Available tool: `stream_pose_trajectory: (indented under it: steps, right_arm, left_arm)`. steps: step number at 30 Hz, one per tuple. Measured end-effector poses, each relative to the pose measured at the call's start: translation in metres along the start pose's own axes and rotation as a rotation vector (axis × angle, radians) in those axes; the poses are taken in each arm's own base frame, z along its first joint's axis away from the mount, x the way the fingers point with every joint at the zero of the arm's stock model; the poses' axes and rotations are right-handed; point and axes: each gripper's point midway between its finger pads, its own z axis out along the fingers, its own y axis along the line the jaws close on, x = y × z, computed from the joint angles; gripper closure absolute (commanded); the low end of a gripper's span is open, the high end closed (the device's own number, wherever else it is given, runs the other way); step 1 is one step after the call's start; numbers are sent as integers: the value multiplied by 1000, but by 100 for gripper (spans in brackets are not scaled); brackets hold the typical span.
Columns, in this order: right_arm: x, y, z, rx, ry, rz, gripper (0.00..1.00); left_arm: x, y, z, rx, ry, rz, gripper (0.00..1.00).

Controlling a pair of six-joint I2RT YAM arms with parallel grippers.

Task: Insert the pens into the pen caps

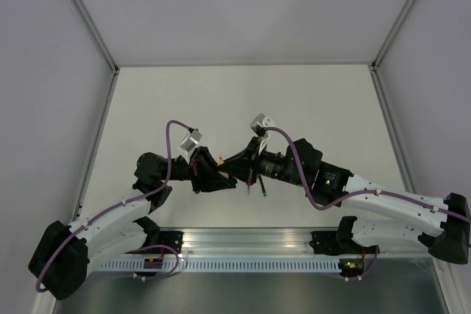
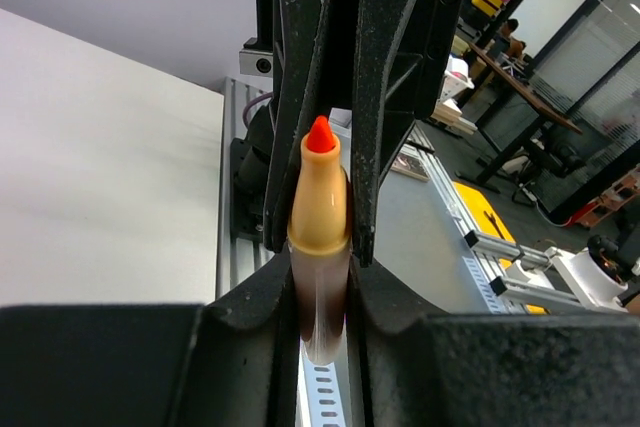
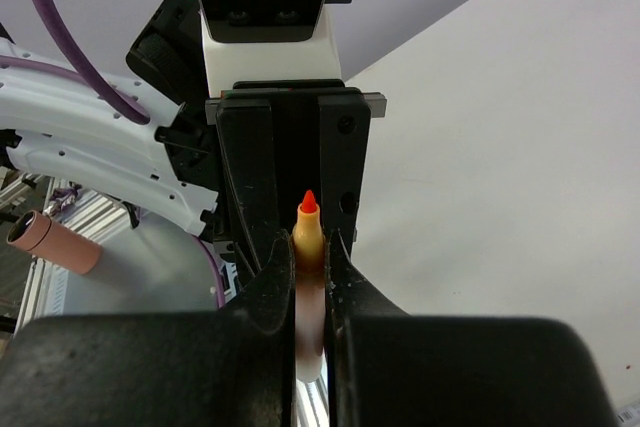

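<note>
A pen (image 2: 320, 207) with a bright orange tip, a cream collar and a pale barrel stands between both grippers. My left gripper (image 2: 322, 297) has its jaws pressed on the barrel from both sides. My right gripper (image 3: 310, 277) is shut on the same pen (image 3: 309, 232) just below the collar. Its black fingers (image 2: 385, 97) flank the tip in the left wrist view. From above, the left gripper (image 1: 229, 180) and right gripper (image 1: 249, 170) meet nose to nose above the near middle of the table. A thin dark stick with a green end (image 1: 262, 193) pokes out below them. The pen caps are out of view.
The white table (image 1: 243, 101) stretches behind the arms, walled at the back and both sides. An aluminium rail (image 1: 250, 244) runs along the near edge under the arm bases. A cardboard roll (image 3: 55, 242) lies off the table to the left in the right wrist view.
</note>
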Motion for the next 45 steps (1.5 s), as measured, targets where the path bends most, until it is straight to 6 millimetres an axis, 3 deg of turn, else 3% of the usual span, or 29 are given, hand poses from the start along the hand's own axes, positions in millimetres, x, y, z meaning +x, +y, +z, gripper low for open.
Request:
stream_pose_trajectory:
  steps: [5, 8, 9, 13, 18, 23, 30, 36, 41, 45]
  right_arm:
    - [1, 1, 0, -6, 6, -2, 97]
    - [3, 0, 0, 0, 11, -2, 76]
    - [3, -1, 0, 4, 12, -3, 64]
    - [3, -16, -1, 82, 3, -27, 48]
    - [-9, -36, -12, 204, -43, -41, 47]
    - [-21, -41, -18, 245, -86, -44, 50]
    - [1, -46, -5, 233, -13, -49, 53]
    - [12, -44, 4, 198, 23, -38, 65]
    - [11, -45, 3, 208, 18, -38, 46]
    - [-3, -43, -10, 224, -18, -52, 42]
  left_arm:
    - [1, -1, 0, 4, -1, -6, 98]
    - [3, 0, 0, 0, -2, -13, 98]
    - [3, 0, 0, -4, -5, -16, 98]
    - [5, 8, 0, -40, -19, -42, 98]
    - [11, 20, -1, -96, -14, -83, 98]
    - [13, 20, -1, -97, -7, -85, 98]
    - [13, 19, 0, -86, -3, -80, 98]
    - [14, 18, 0, -73, 1, -74, 98]
    - [13, 14, 0, -55, 6, -67, 98]
    - [13, 13, 0, -51, 6, -70, 98]
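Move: Both hands already hold the orange pen upright, tip up: its middle sits about 1 cm ahead of the left hand's finger pads and 2 cm above them, and about 1 cm back of the right hand's and 2 cm below. From the right hand, the grey pen lies on the table roughly 6 cm ahead and 5 cm to the right, with the teal-ended pen at the same distance ahead but 10 cm to the right; both are some 28 cm lower. The right hand opens to about half and lets go of the orange pen's upper part, drawing off some 4 cm forward and 3 cm to its right while swinging about 15 degrees clockwise, while the left hand keeps its pinch on the lower body, sinks about 2 cm and eases slightly forward. The right hand then comes back left about 2 cm and down 3 cm with its fingers partly closing, before they spread again and it backs off to the right and up by about 1.5 cm, ending open beside the pen. ##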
